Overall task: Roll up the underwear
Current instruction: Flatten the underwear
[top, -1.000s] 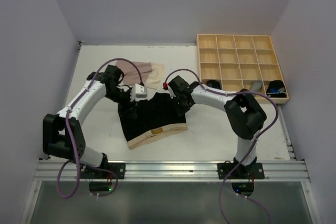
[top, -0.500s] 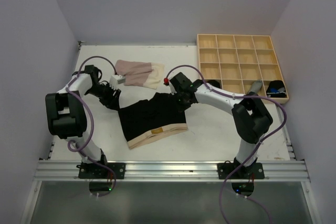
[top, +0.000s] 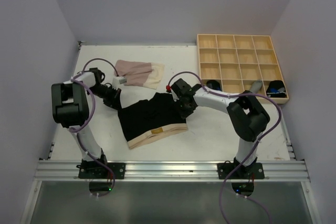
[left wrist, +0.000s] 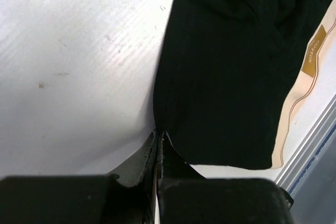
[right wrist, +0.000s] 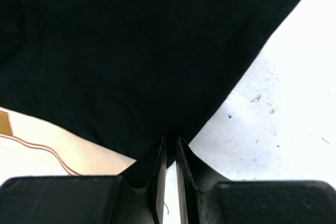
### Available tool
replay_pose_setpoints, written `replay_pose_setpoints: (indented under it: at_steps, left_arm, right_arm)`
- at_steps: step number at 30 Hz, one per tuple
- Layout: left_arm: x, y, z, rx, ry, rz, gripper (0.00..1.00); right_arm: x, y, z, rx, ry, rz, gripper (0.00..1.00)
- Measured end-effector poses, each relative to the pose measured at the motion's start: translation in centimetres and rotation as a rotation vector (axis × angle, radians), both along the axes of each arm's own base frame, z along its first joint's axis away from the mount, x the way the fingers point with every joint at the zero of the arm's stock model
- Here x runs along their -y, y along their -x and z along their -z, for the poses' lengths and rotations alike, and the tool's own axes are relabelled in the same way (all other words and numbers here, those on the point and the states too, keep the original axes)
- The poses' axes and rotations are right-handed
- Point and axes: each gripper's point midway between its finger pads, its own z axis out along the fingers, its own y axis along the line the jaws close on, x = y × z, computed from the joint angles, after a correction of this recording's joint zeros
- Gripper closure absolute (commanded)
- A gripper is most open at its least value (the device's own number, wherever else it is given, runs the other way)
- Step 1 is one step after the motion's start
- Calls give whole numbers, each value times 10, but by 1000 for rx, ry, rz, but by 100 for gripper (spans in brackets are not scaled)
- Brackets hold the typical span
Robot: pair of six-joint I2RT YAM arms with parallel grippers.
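Observation:
The black underwear [top: 152, 116] lies flat mid-table, its beige waistband [top: 157, 134] toward the near edge. My left gripper [top: 118, 106] is at its left corner. In the left wrist view the gripper [left wrist: 159, 132] is shut, its tips pinched together right on the corner of the black cloth [left wrist: 231, 77]. My right gripper [top: 181, 109] is at the garment's right edge. In the right wrist view that gripper [right wrist: 170, 141] is shut on a fold of the black cloth [right wrist: 136, 51], with the beige band [right wrist: 47, 148] to the left.
A pale beige-pink garment [top: 139, 73] lies behind the black one. The wooden compartment tray [top: 234, 36] stands at the back right, with rolled dark and grey pieces [top: 255, 85] in its front row. The table's metal rail [left wrist: 315, 140] runs close by the waistband.
My left arm swung outward to the left, came down at the black underwear's left corner, and its gripper closed there. The right gripper slid slightly nearer, still gripping the cloth.

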Motion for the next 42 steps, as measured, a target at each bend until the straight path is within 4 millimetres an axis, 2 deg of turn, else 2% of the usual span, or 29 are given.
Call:
replay_pose_setpoints:
  at_steps: [3, 8, 10, 13, 15, 16, 17, 18, 19, 20, 23, 26, 29, 31, 33, 36, 39, 42]
  left_arm:
    - [0, 5, -14, 52, 3, 10, 100]
    - [5, 32, -68, 253, -10, 70, 100]
    - [7, 44, -80, 303, -18, 96, 100]
    - [13, 71, -71, 280, -25, 135, 100]
    - [12, 88, -53, 209, -45, 149, 84]
    - [11, 96, -44, 170, -59, 151, 81]
    - [8, 102, -35, 135, -79, 145, 67]
    - [3, 104, -28, 113, -105, 136, 59]
    - [-1, 104, -24, 95, -127, 122, 55]
    - [-5, 101, -22, 91, -143, 106, 51]
    - [-12, 79, -29, 135, -163, 74, 48]
    - [-13, 32, -60, 278, -159, 60, 50]
    - [-9, -21, -93, 420, -147, 68, 53]
    - [1, -46, -103, 478, -117, 92, 53]
    - [14, -56, -101, 493, -90, 121, 50]
    - [41, -55, -84, 459, -57, 186, 47]
    - [73, -51, -65, 410, -14, 239, 48]
    - [85, -50, -42, 363, -4, 243, 50]
  right_arm:
    - [0, -1, 3, -2, 5, -2, 84]
    - [0, -1, 4, -2, 7, -4, 85]
    - [0, -2, 4, -3, 9, -6, 85]
    - [-2, -4, 4, -3, 13, -13, 85]
    - [-3, -6, 3, 0, 15, -20, 86]
    - [-4, -8, 3, 1, 16, -24, 86]
    - [-4, -8, 3, 0, 20, -30, 86]
    - [-4, -9, 3, 1, 24, -37, 85]
    - [-4, -10, 2, 3, 27, -42, 85]
    - [-3, -10, 2, 6, 31, -46, 85]
    - [0, -11, 1, 15, 46, -49, 85]
    - [-1, -12, -7, 29, 34, -40, 84]
    - [-5, -14, -28, 67, -11, -18, 84]
    - [-8, -15, -45, 94, -52, -4, 84]
    - [-13, -14, -57, 107, -94, 3, 83]
    - [-18, -13, -62, 103, -129, 7, 83]
    - [-13, -5, -51, 69, -115, 11, 83]
    - [-8, 4, -34, 30, -93, 15, 83]
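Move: The left hand has the far-left corner of the black underwear shut between its fingertips. The underwear's middle lies about 16 cm to its right and 4 cm back, and the left end of the cream waistband some 17 cm back and 5 cm right. The pink-and-cream cloth lies roughly 16 cm ahead and 10 cm right. From the right hand, nearly shut on the right edge, the underwear's middle is about 16 cm left and level; the waistband's right end is some 5 cm straight back. The left hand lifts the pinched corner about 8 cm while pulling it back towards the waistband side, lowers it some 10 cm behind where it began and opens to let go, then swings forward over the cloth and to the right, rising and sinking again, to finish open above the table by the underwear's far edge. Meanwhile the right hand keeps its nearly shut fingertips down on the right edge by the waistband until the left has let go, then rises about 6 cm and comes part of the way down again, clear of the cloth. ##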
